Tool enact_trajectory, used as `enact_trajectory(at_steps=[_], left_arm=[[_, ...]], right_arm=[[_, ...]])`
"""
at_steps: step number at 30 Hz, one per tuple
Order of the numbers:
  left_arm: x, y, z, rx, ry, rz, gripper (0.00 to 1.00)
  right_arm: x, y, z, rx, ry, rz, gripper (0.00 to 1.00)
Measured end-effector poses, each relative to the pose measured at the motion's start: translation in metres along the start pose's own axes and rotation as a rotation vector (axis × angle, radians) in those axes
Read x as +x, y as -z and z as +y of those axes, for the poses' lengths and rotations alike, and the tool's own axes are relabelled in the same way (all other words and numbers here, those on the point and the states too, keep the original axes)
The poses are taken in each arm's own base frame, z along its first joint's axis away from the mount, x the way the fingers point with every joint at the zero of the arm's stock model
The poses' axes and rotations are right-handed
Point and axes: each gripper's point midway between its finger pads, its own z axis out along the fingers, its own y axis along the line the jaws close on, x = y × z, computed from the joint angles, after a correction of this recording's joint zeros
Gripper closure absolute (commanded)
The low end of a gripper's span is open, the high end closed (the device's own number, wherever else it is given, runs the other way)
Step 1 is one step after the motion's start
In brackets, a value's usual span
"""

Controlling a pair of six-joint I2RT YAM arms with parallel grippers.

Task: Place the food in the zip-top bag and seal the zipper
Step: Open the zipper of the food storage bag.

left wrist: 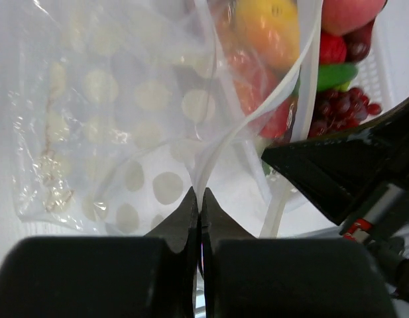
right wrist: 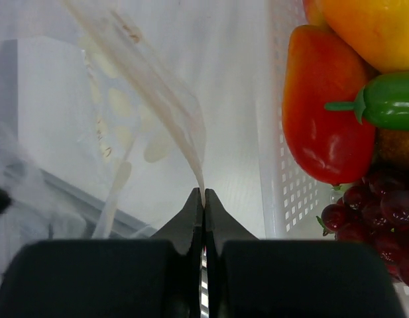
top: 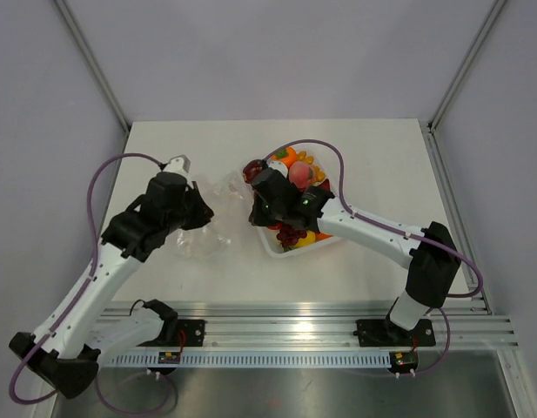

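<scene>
The clear zip-top bag [top: 218, 231], printed with pale dots, hangs crumpled above the table between my two arms. My left gripper [left wrist: 199, 197] is shut on a thin edge of the bag [left wrist: 124, 119]. The pale zipper strip [left wrist: 284, 93] curves away from there and the mouth gapes. My right gripper [right wrist: 203, 193] is shut on another edge of the bag [right wrist: 158, 126], just left of the tray. The food [top: 296, 174] is piled in the white tray [top: 272, 246]. It includes a red pepper [right wrist: 323, 112], a green chili [right wrist: 390, 99], a yellow-orange piece [right wrist: 376, 26] and purple grapes [right wrist: 370, 212].
The white perforated tray wall [right wrist: 284, 185] stands right beside my right gripper. My right gripper's dark body [left wrist: 343, 172] crowds the right of the left wrist view. Grey walls enclose the white table [top: 372, 148] at the back and sides.
</scene>
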Motion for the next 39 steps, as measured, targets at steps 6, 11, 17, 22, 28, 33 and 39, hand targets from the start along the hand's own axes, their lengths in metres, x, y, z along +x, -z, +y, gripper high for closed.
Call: enact_trajectory(at_steps=[6,11,17,22,28,33,39], left_arm=[[-0.040,0.035,0.002,0.019,0.058,-0.137,1.00],[-0.031,0.026,0.009,-0.006,0.059,-0.094,1.00],[-0.007,-0.005,0.020,-0.046,0.065,0.019,1.00],[0.000,-0.023,0.023,-0.055,0.061,0.041,1.00],[0.012,-0.036,0.028,-0.045,0.071,0.036,1.00],[0.013,-0.039,0.026,-0.028,0.076,0.036,1.00],[0.026,-0.054,0.024,-0.025,0.074,0.119,1.00]], right_arm=[[-0.002,-0.001,-0.001,0.007,0.005,-0.012,1.00],[-0.001,-0.004,-0.004,0.019,0.032,-0.017,1.00],[0.003,-0.014,-0.013,0.057,0.082,-0.005,1.00],[-0.007,-0.018,-0.014,0.064,0.100,-0.012,0.96],[-0.010,-0.021,-0.017,0.074,0.110,-0.008,0.85],[-0.008,-0.022,-0.018,0.076,0.114,-0.003,0.70],[-0.007,-0.022,-0.016,0.067,0.115,0.003,0.47]])
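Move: The left gripper holds one rim of the bag; the middle of the bag's mouth is about 4 cm to its right, level with it front to back and some 3 cm lower. The right gripper pinches the other rim, with the mouth about 4 cm left, 1 cm ahead and roughly 1 cm above. From the right gripper, the food tray's middle is some 7 cm ahead, 10 cm right and 14 cm down; the red pepper is about 3 cm ahead, 5 cm right and 13 cm down. Keep the left gripper shut on its bag rim: lift it about 5 cm while drawing it a little left, away from the right gripper, then sink it some 11 cm, easing forward and back to the right. Meanwhile ease the right gripper about 2 cm forward and down, tilting slightly, then part its fingers to about half open around the other rim. ##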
